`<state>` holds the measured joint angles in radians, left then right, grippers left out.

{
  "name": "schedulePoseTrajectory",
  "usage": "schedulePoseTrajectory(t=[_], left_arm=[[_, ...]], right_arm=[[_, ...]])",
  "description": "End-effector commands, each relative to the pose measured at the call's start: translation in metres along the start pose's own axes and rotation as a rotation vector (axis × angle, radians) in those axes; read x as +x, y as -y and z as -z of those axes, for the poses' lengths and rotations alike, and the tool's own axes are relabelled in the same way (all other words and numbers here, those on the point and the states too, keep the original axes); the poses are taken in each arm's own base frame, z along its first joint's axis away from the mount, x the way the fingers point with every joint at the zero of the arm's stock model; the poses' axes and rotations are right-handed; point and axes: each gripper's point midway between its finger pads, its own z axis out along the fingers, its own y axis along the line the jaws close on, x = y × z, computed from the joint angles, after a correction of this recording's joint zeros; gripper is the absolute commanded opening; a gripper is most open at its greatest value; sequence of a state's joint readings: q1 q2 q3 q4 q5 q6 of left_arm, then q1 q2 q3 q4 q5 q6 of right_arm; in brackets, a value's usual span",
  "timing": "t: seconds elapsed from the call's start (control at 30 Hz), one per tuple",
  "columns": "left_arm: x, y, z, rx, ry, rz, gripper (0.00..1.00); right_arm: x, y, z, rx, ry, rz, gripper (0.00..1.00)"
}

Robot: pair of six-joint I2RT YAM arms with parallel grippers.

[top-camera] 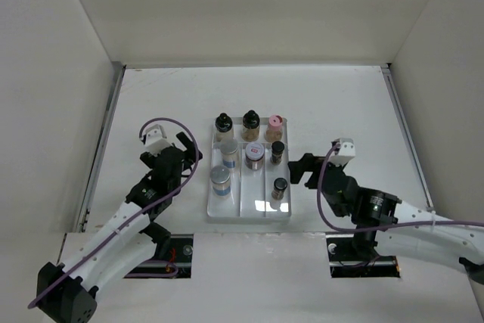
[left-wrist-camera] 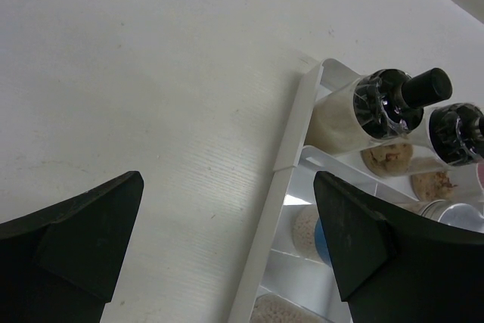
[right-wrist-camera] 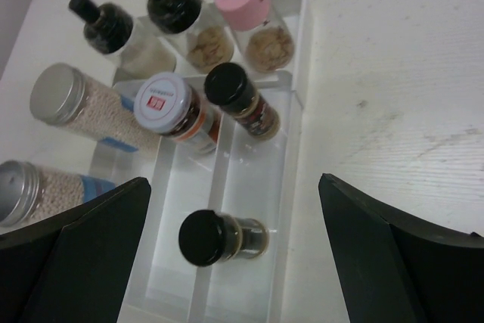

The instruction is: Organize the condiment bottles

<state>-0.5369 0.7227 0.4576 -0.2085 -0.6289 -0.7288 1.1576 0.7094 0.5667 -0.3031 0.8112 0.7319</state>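
Observation:
Eight condiment bottles stand in the white divided tray (top-camera: 249,215). At the back are two black-capped bottles (top-camera: 222,121) (top-camera: 250,119) and a pink-capped one (top-camera: 274,122). Below them are two silver-lidded jars (top-camera: 229,153) (top-camera: 220,179), a white-lidded jar (top-camera: 254,153) and two small black-capped bottles (top-camera: 277,149) (top-camera: 279,187). My left gripper (top-camera: 189,155) (left-wrist-camera: 227,179) is open and empty beside the tray's left rim (left-wrist-camera: 291,141). My right gripper (top-camera: 296,170) (right-wrist-camera: 234,187) is open and empty at the tray's right side, with the near black-capped bottle (right-wrist-camera: 219,237) in line between its fingers.
White walls enclose the white table on the left, back and right. Bare table lies behind the tray and on both sides beyond the arms. The tray's front compartments hold two silver-lidded jars, a white-lidded jar and two small bottles.

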Motion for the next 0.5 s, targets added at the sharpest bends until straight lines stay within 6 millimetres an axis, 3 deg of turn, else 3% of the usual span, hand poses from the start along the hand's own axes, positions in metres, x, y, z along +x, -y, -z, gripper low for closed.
schedulePoseTrajectory(t=[0.0,0.13,0.23,0.47], left_arm=[[-0.023,0.004,0.006,0.016,0.061,0.039,1.00],[-0.029,-0.008,0.006,-0.019,0.092,0.061,1.00],[-0.029,-0.017,0.002,-0.047,0.104,0.074,1.00],[-0.028,-0.022,-0.004,-0.056,0.114,0.094,1.00]], right_arm=[[-0.025,0.025,-0.003,0.087,0.075,-0.024,1.00],[-0.043,0.056,-0.007,0.183,0.142,-0.065,1.00],[-0.045,0.081,-0.014,0.248,0.185,-0.089,1.00],[-0.038,0.099,-0.027,0.289,0.163,-0.077,1.00]])
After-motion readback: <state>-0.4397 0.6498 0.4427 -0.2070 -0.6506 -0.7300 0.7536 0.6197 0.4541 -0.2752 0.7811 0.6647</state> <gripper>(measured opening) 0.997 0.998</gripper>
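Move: The black-capped bottle just set down near the tray's right edge stands about 5 cm left, 2 cm back and 9 cm below the empty right hand. Some 12 cm straight ahead of that bottle is the far black-capped bottle; the white-lidded bottle stands about 9 cm ahead of the hand and 13 cm to its left. From the left hand, the near bottle lies about 38 cm right, 10 cm back and 6 cm lower. Open right hand swings about 10 cm right and forward, turning clockwise, away from the bottles; left eases left. ##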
